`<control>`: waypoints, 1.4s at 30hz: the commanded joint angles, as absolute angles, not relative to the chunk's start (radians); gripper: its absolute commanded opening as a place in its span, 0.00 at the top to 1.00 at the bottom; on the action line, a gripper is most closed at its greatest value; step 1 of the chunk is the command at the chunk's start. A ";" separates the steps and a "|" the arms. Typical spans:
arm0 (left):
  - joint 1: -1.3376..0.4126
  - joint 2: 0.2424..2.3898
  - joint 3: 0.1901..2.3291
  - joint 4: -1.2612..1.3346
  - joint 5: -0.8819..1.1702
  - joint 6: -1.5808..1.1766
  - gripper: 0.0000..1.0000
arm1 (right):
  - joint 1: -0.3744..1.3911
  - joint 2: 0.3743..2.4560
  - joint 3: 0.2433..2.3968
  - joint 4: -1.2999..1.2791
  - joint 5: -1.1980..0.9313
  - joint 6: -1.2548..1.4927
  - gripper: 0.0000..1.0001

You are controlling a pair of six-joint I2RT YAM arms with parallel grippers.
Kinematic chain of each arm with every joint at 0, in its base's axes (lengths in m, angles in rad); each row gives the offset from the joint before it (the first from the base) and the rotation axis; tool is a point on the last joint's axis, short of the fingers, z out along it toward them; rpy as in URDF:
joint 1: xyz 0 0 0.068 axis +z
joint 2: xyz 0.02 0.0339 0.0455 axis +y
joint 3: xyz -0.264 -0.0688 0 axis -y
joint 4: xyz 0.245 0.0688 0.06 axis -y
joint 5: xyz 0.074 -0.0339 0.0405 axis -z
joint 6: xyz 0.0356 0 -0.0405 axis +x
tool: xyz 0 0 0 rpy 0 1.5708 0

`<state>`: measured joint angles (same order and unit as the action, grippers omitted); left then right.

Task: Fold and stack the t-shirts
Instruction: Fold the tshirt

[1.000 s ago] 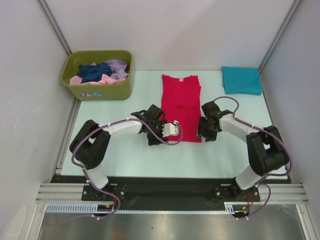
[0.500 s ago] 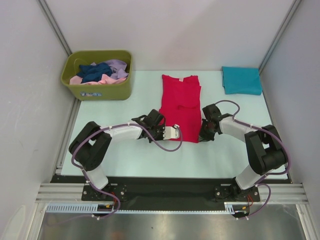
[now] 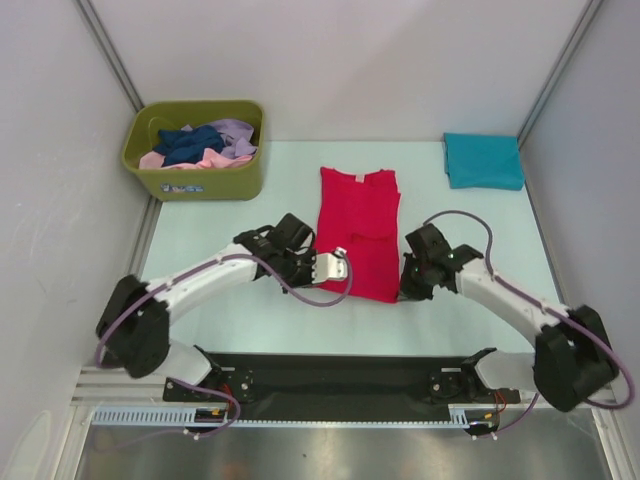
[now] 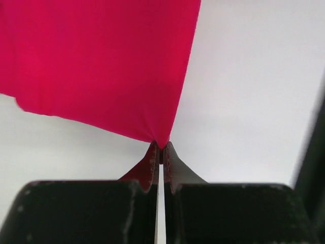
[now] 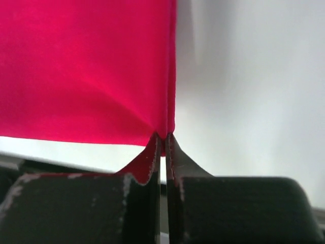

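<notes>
The bright red t-shirt (image 3: pixel 358 225), folded into a long narrow strip, lies in the middle of the table. My left gripper (image 3: pixel 333 270) is shut on its near left corner; the left wrist view shows the red cloth (image 4: pixel 96 61) pinched at the fingertips (image 4: pixel 152 155). My right gripper (image 3: pixel 405 288) is shut on the near right corner; the right wrist view shows the red cloth (image 5: pixel 81 66) pinched the same way. A folded teal t-shirt (image 3: pixel 483 160) lies at the back right. Navy (image 3: pixel 185 142), pink (image 3: pixel 212 159) and lavender (image 3: pixel 235 135) tees lie crumpled in the bin.
The olive-green plastic bin (image 3: pixel 200 178) stands at the back left. Grey walls with metal rails close in the table (image 3: pixel 260 310) on three sides. A black base plate (image 3: pixel 340 375) runs along the near edge.
Both grippers have moved toward the near edge, pulling the red t-shirt's near hem with them. The whole shirt has slid nearer. Both arms are stretched lower and flatter.
</notes>
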<state>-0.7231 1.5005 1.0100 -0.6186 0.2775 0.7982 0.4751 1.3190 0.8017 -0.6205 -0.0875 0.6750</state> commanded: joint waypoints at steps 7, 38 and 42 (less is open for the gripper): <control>-0.729 1.209 1.043 -1.187 0.558 0.885 1.00 | 0.726 1.020 0.851 -1.069 -0.083 0.902 1.00; -0.354 2.144 1.927 -0.784 0.316 0.462 1.00 | 0.203 2.054 1.719 -0.687 -0.072 0.522 1.00; -0.354 2.183 1.956 -0.730 0.230 0.404 0.65 | 0.187 2.095 1.761 -0.641 -0.061 0.535 0.49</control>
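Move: Each hand already pinches a near hem corner of the red t-shirt, lifted about 6 cm off the table. The shirt's far left corner, at the collar end, is straight ahead of the left hand, some 31 cm out; the far right corner is straight ahead of the right hand, about 32 cm out. The laundry bin stands roughly 33 cm ahead and 33 cm left of the left hand. The folded teal shirt lies some 34 cm ahead and 24 cm right of the right hand. Both hands draw the hem back 10 cm, arc it some 33 cm forward towards the collar, then open. ##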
